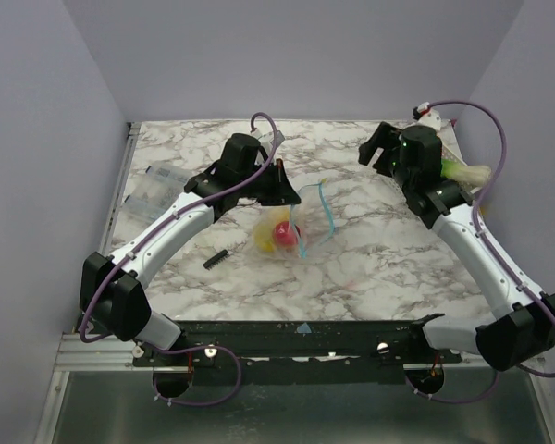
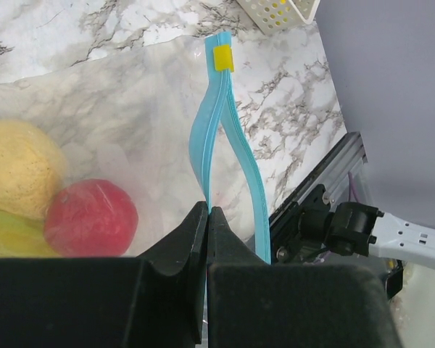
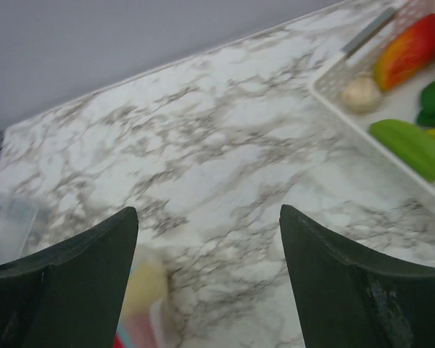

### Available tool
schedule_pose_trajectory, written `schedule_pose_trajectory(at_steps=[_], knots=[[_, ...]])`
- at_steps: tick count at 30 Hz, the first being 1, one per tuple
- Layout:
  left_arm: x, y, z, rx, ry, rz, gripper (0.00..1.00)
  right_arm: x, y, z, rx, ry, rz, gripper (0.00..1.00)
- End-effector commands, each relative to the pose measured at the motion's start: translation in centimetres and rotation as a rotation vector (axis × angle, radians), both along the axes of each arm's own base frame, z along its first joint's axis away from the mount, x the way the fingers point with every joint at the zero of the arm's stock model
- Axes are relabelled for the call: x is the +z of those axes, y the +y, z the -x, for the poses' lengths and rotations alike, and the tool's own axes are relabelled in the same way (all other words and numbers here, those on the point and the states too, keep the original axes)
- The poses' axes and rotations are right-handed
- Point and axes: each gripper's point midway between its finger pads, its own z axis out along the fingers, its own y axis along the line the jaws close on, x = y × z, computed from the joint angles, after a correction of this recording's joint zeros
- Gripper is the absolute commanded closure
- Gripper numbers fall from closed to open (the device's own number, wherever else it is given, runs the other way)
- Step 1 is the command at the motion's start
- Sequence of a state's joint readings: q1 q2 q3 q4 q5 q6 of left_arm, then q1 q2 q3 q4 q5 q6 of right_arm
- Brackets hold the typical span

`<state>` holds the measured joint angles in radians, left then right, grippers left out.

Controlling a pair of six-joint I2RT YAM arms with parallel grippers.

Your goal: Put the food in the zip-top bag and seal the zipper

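The clear zip-top bag lies mid-table with a yellow and a red piece of food inside. Its teal zipper splits into two strips that stand apart and meet at a yellow tab. My left gripper is shut on one of those strips at the bag's mouth; from above the left gripper sits just behind the bag. My right gripper is open and holds nothing, and the right gripper hovers at the back right. More food, orange-red and green, lies in a white basket.
The white basket stands at the back right edge. A clear packet lies at the back left. A small black bar rests left of the bag. Purple walls close in the table on three sides.
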<state>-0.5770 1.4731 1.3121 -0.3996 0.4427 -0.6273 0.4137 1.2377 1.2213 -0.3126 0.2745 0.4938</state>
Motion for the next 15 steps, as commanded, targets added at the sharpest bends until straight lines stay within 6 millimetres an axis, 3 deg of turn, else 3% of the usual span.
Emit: schedule_pose_trajectory(at_steps=[1,5,9,15], knots=[[0.5,0.0,0.3,-0.026,-0.012,0.003,1.0,-2.2,-7.3,-3.6,-0.204,0.07,0.039,0.18],[0.1,0.0,0.4,-0.046,-0.001,-0.017,1.0,-6.3,-11.6,-7.1,-0.237,0.16,0.009,0.14],[-0.3,0.0,0.8,-0.062,0.009,-0.02,1.0,-10.6,-14.7,-10.5,-0.214,0.263,-0.016,0.14],[-0.9,0.0,1.0,-0.094,0.024,-0.046,1.0,-15.4,-17.4,-14.1,-0.111,0.38,-0.122,0.16]])
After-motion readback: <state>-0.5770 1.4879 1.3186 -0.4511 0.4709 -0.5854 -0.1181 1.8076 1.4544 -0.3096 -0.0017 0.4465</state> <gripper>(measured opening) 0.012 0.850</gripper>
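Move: Out to the right hand's front right sits the food basket, its middle about 19 cm ahead, 22 cm right and 26 cm below; which piece comes next isn't clear. In it, the red-orange mango lies some 25 cm ahead and 16 cm right, the apple 26 cm ahead and 23 cm right, the green starfruit 18 cm ahead and 15 cm right, all roughly 26 cm down. From the left hand, the basket's middle is about 27 cm ahead, 37 cm right and 21 cm below. Swinging fast from the open table to the basket, the empty right hand goes about 18 cm right, 12 cm forward and 15 cm down, the sinking setting in after the sideways start. On the way the hand tips down some 20 degrees and turns about 15 degrees clockwise, fingers staying wide open. The left hand keeps its pinch on the bag's blue zipper edge, settling about a centimetre. ##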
